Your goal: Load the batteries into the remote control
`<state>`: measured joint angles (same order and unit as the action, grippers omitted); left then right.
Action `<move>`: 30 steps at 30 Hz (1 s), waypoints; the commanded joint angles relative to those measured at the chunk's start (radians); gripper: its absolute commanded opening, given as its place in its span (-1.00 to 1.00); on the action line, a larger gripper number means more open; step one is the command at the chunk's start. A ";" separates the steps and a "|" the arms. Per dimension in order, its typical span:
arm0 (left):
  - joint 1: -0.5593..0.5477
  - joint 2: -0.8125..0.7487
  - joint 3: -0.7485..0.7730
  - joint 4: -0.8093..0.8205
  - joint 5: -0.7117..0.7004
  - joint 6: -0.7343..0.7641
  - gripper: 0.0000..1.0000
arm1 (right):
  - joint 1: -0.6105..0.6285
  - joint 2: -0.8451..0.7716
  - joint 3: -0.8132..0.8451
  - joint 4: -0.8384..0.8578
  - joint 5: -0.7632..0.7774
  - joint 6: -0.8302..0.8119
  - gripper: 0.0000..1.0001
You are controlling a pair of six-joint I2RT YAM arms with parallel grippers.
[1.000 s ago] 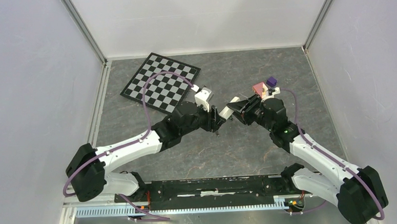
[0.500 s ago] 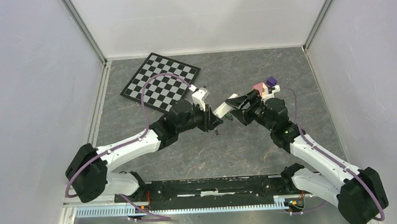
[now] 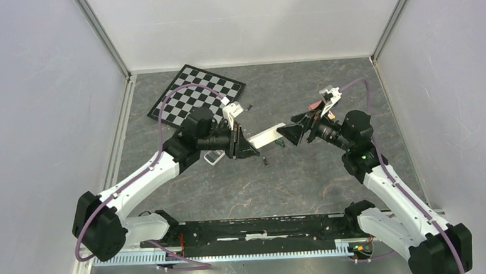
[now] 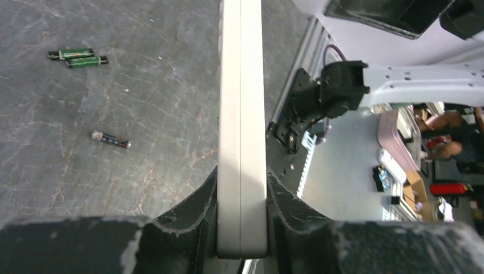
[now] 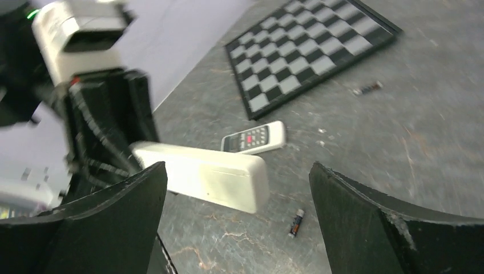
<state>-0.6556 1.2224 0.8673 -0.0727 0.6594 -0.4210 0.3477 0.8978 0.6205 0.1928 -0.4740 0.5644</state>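
The remote control [image 4: 241, 114], a long white bar, is held edge-on and clear of the table, with my left gripper [image 4: 241, 200] shut on its near end. From above, the remote control [image 3: 269, 135] sticks out rightward from the left gripper [image 3: 247, 146]. My right gripper [image 3: 285, 135] stands open just past the bar's free end, apart from it. In the right wrist view the remote control [image 5: 205, 174] shows between the wide right gripper [image 5: 237, 188] fingers. Batteries lie on the table: two green ones [image 4: 78, 57] and a dark one [image 4: 111, 140] [image 5: 295, 222].
A smaller white remote with buttons [image 5: 254, 138] [image 3: 214, 157] lies on the table below the left arm. A chessboard [image 3: 198, 100] lies at the back left, with another battery [image 5: 367, 88] near its corner. Grey walls enclose the table.
My right gripper has opened, let go of the white remote control and risen. My left gripper has shut on it and carried it slightly left.
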 commanded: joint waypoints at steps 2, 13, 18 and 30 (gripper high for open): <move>0.056 -0.039 0.077 -0.110 0.220 0.053 -0.96 | 0.002 0.004 0.072 0.065 -0.318 -0.204 0.96; 0.058 -0.119 0.049 -0.049 0.382 0.036 -0.96 | 0.005 0.001 -0.029 0.381 -0.549 0.041 0.96; 0.059 -0.143 0.046 -0.036 0.425 0.034 -0.96 | 0.019 0.046 -0.046 0.546 -0.575 0.230 0.79; 0.059 -0.149 0.062 -0.052 0.441 0.050 -0.95 | 0.079 0.138 -0.024 0.662 -0.561 0.359 0.05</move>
<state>-0.5968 1.0897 0.9005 -0.1513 1.0576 -0.4053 0.4210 1.0260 0.5583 0.8524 -1.0428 0.9268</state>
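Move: The left hand holds the remote control by one end, its middle about 6 cm to the right, 2 cm ahead and 2 cm below. From the open right hand that middle lies some 8 cm left, 3 cm back, 2 cm lower. On the table, roughly 24 cm below the right hand, the green batteries lie about 4 cm ahead and 1 cm right, the single battery 4 cm back and 5 cm left. Right hand swings 10 cm back, some left, fingers closing around the remote's free end; left draws it back, up. ##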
